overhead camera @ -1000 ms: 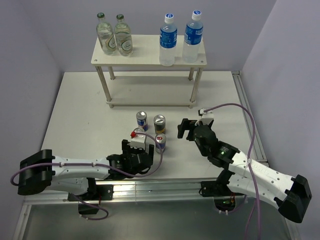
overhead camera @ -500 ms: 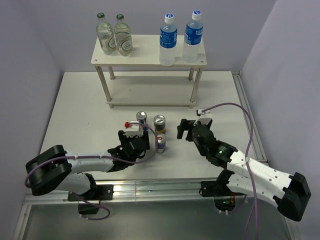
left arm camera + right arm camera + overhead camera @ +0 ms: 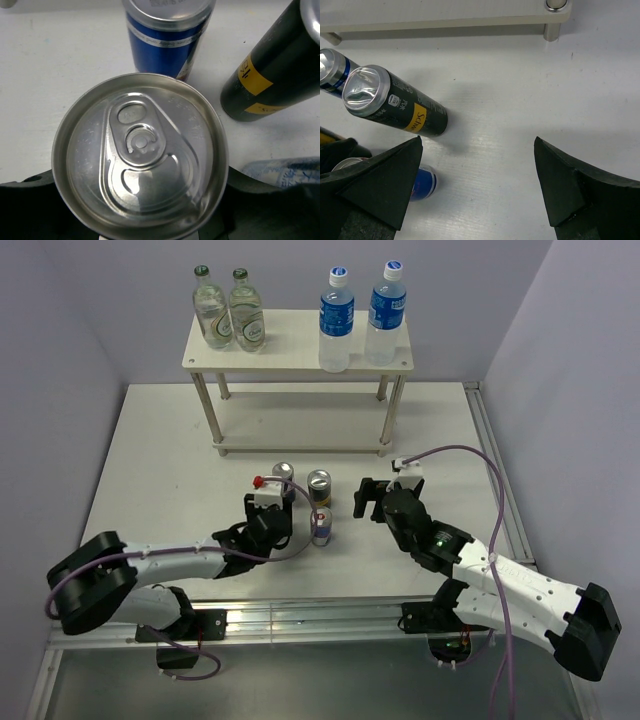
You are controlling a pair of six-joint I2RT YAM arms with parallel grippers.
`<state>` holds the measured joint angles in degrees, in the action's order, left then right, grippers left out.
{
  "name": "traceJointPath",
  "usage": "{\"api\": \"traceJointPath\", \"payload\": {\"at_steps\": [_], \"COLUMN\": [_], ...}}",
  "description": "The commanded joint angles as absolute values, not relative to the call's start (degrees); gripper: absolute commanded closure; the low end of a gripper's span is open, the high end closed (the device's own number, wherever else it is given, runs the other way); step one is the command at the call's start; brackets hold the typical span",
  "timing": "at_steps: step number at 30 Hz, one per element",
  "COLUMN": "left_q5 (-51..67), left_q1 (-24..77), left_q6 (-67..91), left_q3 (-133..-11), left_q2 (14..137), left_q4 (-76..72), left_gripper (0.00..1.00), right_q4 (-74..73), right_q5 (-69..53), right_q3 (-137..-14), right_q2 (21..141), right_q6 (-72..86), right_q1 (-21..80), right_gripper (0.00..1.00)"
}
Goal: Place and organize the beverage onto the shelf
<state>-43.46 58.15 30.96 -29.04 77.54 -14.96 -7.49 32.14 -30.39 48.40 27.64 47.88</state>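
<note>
A silver can top (image 3: pixel 140 160) fills the left wrist view, and my left gripper (image 3: pixel 140 212) (image 3: pixel 271 522) is shut on this can, dark jaws pressed to both sides. The can's side is hidden. A blue-silver can (image 3: pixel 283 475) (image 3: pixel 167 35) and a dark black-gold can (image 3: pixel 318 485) (image 3: pixel 267 65) stand just beyond it. Another blue can (image 3: pixel 320 526) (image 3: pixel 422 182) stands to the right. My right gripper (image 3: pixel 366 498) (image 3: pixel 477 170) hangs open over bare table, right of the dark can (image 3: pixel 400 105). Two water bottles (image 3: pixel 336 320) (image 3: pixel 386 312) stand on the right of the shelf (image 3: pixel 290 355).
Two glass bottles with green caps (image 3: pixel 211 310) (image 3: pixel 245 312) occupy the left of the shelf's top board. The lower board (image 3: pixel 300 448) (image 3: pixel 445 17) sits close to the table behind the cans. Walls close in the left, back and right.
My left arm has reached forward from the near edge to the nearest can, and its jaws have closed round it. The right arm has hardly moved.
</note>
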Motion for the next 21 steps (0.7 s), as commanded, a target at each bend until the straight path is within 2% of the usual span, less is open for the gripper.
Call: {"api": "traceJointPath", "payload": {"at_steps": [1,5,9,21], "left_q5": [-48.0,-50.6,-49.9,-35.8], "left_q1": [59.2,58.9,55.7,35.4], "left_q6": [32.1,29.1,22.9,13.1], "left_q3": [-33.2,-37.2,-41.1,-54.6], "left_q2": [68.5,62.3,61.3,76.8], "left_q4": [-7.9,-1.9,-2.7,-14.7], "left_gripper": [1.0,1.0,1.0,1.0], "right_q4": [-5.5,-4.4,-3.4,-3.5], "right_q5": [33.8,33.5,33.0,32.3], "right_q3": [-29.4,-28.9,-28.6,-28.3], "right_q2": [47.7,47.5,48.1,46.9], "right_q6": [28.2,28.1,28.0,28.0], "right_q1": [48.3,48.3,48.3,48.3], "right_gripper": [0.01,0.01,0.01,0.01]}}
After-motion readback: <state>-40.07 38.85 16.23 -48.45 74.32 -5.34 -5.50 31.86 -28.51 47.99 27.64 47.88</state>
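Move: The black can is already gripped in the left hand. The left part of the lower shelf board lies about 32 cm ahead, 10 cm left and 4 cm lower, with the shelf's left front leg some 26 cm ahead and 17 cm left. At about hand height stand the blue can, 10 cm ahead and 2 cm right, and the other black can, 10 cm ahead and 10 cm right. From the right hand, that part of the board is roughly 33 cm ahead, 34 cm left and 12 cm lower. Upward first, nearly straight and quick, the left hand lifts the gripped black can about 13 cm, then levels off and swings some 10 cm forward and 6 cm left, past the left side of the blue can towards the lower shelf's left part. The fingers keep their hold while the wrist tips them up slightly and turns about 10 degrees counter-clockwise. ##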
